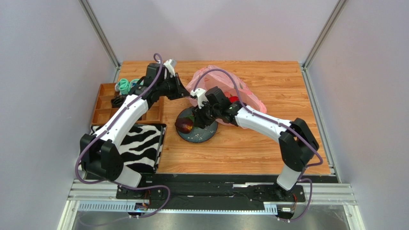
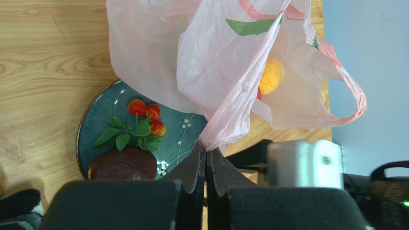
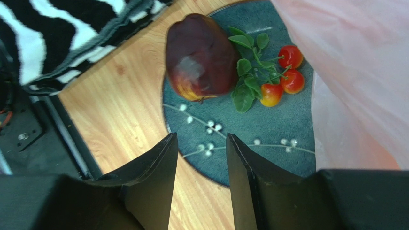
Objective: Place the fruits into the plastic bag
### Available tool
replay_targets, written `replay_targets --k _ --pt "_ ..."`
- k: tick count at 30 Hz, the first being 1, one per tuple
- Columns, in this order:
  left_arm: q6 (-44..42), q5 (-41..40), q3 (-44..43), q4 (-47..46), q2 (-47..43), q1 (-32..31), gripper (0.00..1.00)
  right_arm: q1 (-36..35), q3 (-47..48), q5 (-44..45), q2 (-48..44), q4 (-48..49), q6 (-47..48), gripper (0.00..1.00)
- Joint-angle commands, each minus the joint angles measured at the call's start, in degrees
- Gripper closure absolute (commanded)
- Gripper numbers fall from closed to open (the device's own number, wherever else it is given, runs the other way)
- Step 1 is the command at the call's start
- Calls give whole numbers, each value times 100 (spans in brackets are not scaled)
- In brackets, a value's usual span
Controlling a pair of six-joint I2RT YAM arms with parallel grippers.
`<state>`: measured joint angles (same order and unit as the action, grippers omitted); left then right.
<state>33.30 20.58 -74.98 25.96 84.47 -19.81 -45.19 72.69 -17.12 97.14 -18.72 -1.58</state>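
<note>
The pink plastic bag [image 1: 225, 84] lies at the back of the table, and my left gripper [image 2: 206, 146] is shut on a bunched fold of its rim, lifting it. A yellow-orange peach [image 2: 271, 75] shows through the bag [image 2: 230, 57]. On the dark plate [image 1: 204, 136] rest a dark purple fruit [image 3: 201, 57] and red berries with green leaves [image 3: 283, 76]. My right gripper [image 3: 201, 139] hovers over the plate's near edge [image 3: 269, 129], open, with nothing between its fingers. The same fruit [image 2: 123, 165] and berries [image 2: 146, 115] appear in the left wrist view.
A zebra-striped cloth [image 1: 139, 143] lies at the front left, beside the plate. A wooden compartment tray [image 1: 108, 103] with small teal and black items stands at the far left. Metal frame posts and grey walls bound the table.
</note>
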Motion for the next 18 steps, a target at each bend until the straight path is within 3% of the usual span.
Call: replay_targets --k 1,18 --pt "-43 95 -280 -55 79 65 100 36 474 401 427 -44 132 55" --pt "-51 201 -280 -135 193 92 100 177 949 834 1439 123 132 55"
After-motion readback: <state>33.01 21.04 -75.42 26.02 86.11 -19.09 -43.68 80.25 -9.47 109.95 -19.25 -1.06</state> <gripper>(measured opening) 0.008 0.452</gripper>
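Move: The cherries on the plate lie about 5 cm ahead of the right hand, 2 cm to its left and some 9 cm below. The eggplant is roughly 6 cm to the left of the cherries and 3 cm nearer the base; the bag corner held by the left fingers is about 9 cm ahead of the right hand, 3 cm left and 9 cm above. From the left hand, the cherries are some 4 cm back, 2 cm right and 19 cm below. The right hand comes down towards the cherries, dropping steeply at first and then reaching forward under the bag corner, about 5 cm down and 5 cm forward in all, with its half-open fingers kept at the same gap and their tips dipping some 10 degrees further. The left hand keeps its pinch on the bag corner almost in place, sinking barely 1 cm, while the right gripper slips in beneath the hanging plastic and its fingers come close over the leafy cherry bunch without closing. ##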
